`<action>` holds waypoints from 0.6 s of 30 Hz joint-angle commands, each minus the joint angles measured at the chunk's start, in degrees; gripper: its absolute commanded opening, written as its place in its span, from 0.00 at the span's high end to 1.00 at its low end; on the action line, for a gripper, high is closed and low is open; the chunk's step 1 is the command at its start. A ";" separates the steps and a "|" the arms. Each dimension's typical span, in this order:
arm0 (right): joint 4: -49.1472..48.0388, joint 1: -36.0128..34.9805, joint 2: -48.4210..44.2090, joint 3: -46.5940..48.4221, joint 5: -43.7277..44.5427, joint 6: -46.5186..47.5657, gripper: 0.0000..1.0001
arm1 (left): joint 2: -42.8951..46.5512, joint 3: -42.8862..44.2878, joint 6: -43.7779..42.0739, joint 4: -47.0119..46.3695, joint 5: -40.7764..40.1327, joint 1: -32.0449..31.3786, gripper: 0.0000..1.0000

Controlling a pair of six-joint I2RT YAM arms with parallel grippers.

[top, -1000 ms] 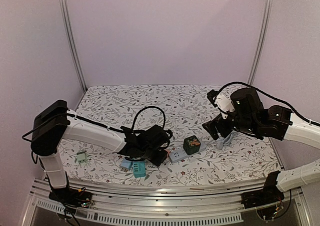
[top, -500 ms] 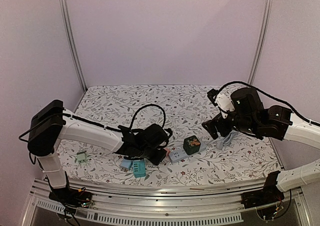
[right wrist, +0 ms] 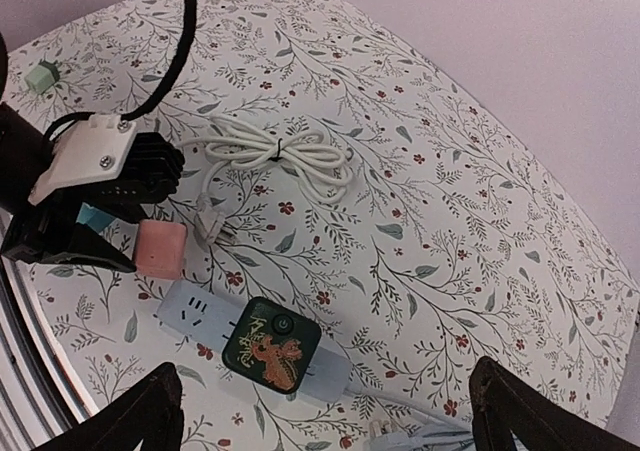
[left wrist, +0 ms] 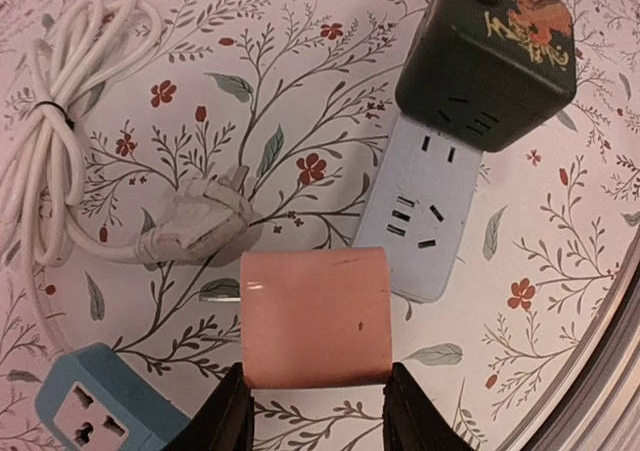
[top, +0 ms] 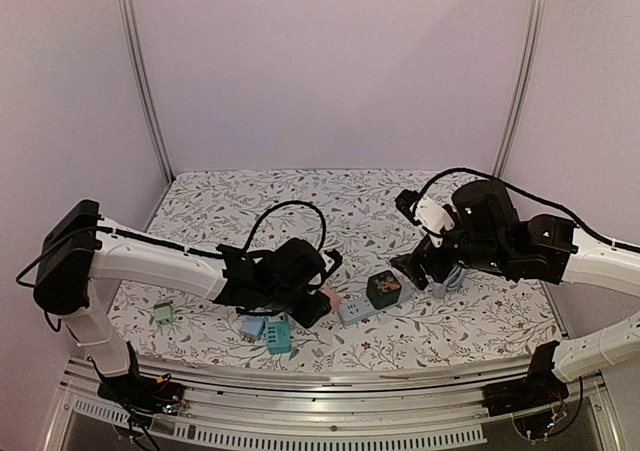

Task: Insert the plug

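My left gripper (left wrist: 316,396) is shut on a pink plug (left wrist: 315,316), black fingers (left wrist: 226,416) pressing its two sides. A metal prong sticks out of the plug's left side. The plug hangs just left of the pale blue power strip (left wrist: 420,221), which lies on the flowered cloth with free sockets facing up. A dark green cube with a gold dragon (left wrist: 490,51) sits on the strip's middle. From above, the pink plug (top: 330,298) is beside the strip (top: 357,311). My right gripper (right wrist: 325,421) hovers wide open above the cube (right wrist: 270,343), holding nothing.
A coiled white cord (left wrist: 60,121) with its white plug (left wrist: 200,226) lies left of the strip. Two blue adapters (top: 268,331) sit by the front edge and a small green one (top: 163,314) at the left. The strip's cable (top: 445,281) trails right.
The left arm has lifted the pink plug a little. The right arm has swung left, towards the green cube. Both grippers kept their state.
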State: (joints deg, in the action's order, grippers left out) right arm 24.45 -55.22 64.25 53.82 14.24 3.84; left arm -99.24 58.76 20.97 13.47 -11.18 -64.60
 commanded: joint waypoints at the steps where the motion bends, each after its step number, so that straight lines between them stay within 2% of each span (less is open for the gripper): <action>1: -1.06 -3.76 1.26 -1.69 -1.11 11.48 0.01 | 4.05 -1.59 -0.90 1.09 4.18 0.30 0.90; 5: -3.94 -4.85 2.14 -3.66 -4.50 17.19 0.01 | 5.56 -1.63 -1.08 1.55 7.35 0.44 0.89; 9: -6.43 -7.24 2.50 -6.92 -4.93 27.96 0.01 | 6.87 -1.81 -0.51 2.04 10.54 0.53 0.89; 14: -9.82 -8.76 2.76 -9.31 -5.68 32.54 0.01 | 7.70 -1.73 0.66 2.86 13.47 0.96 0.90; 18: -9.89 -11.45 4.32 -9.21 -1.91 35.54 0.01 | 8.21 -1.55 1.18 2.88 15.79 1.22 0.90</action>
State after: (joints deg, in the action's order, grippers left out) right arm 17.12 -64.20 67.05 45.08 9.96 34.02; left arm -93.12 57.84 21.32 15.38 0.80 -64.07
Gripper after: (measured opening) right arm 0.989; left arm 0.395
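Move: The pink cube, already pinched in the left fingers with its prongs out to the side, lies about 15 cm to the right hand's left, 2 cm nearer the base and some 17 cm below. The green cube is 3 cm ahead of the right hand, 5 cm left and 18 cm down. From the left hand, the grey strip's free sockets lie 2 cm ahead, 6 cm right and 5 cm down; the white plug is 6 cm ahead and 1 cm left, equally low. The pink cube is drawn back and up, about 3 cm each way, off from the free sockets in the left hand's unbroken pinch. The right hand, wide open and empty, comes to meet it, sinking about 6 cm while going back 5 and left 4 over the strip, its wrist swinging some 30 degrees counter-clockwise and its left side dipping; it stops short of the cube. ##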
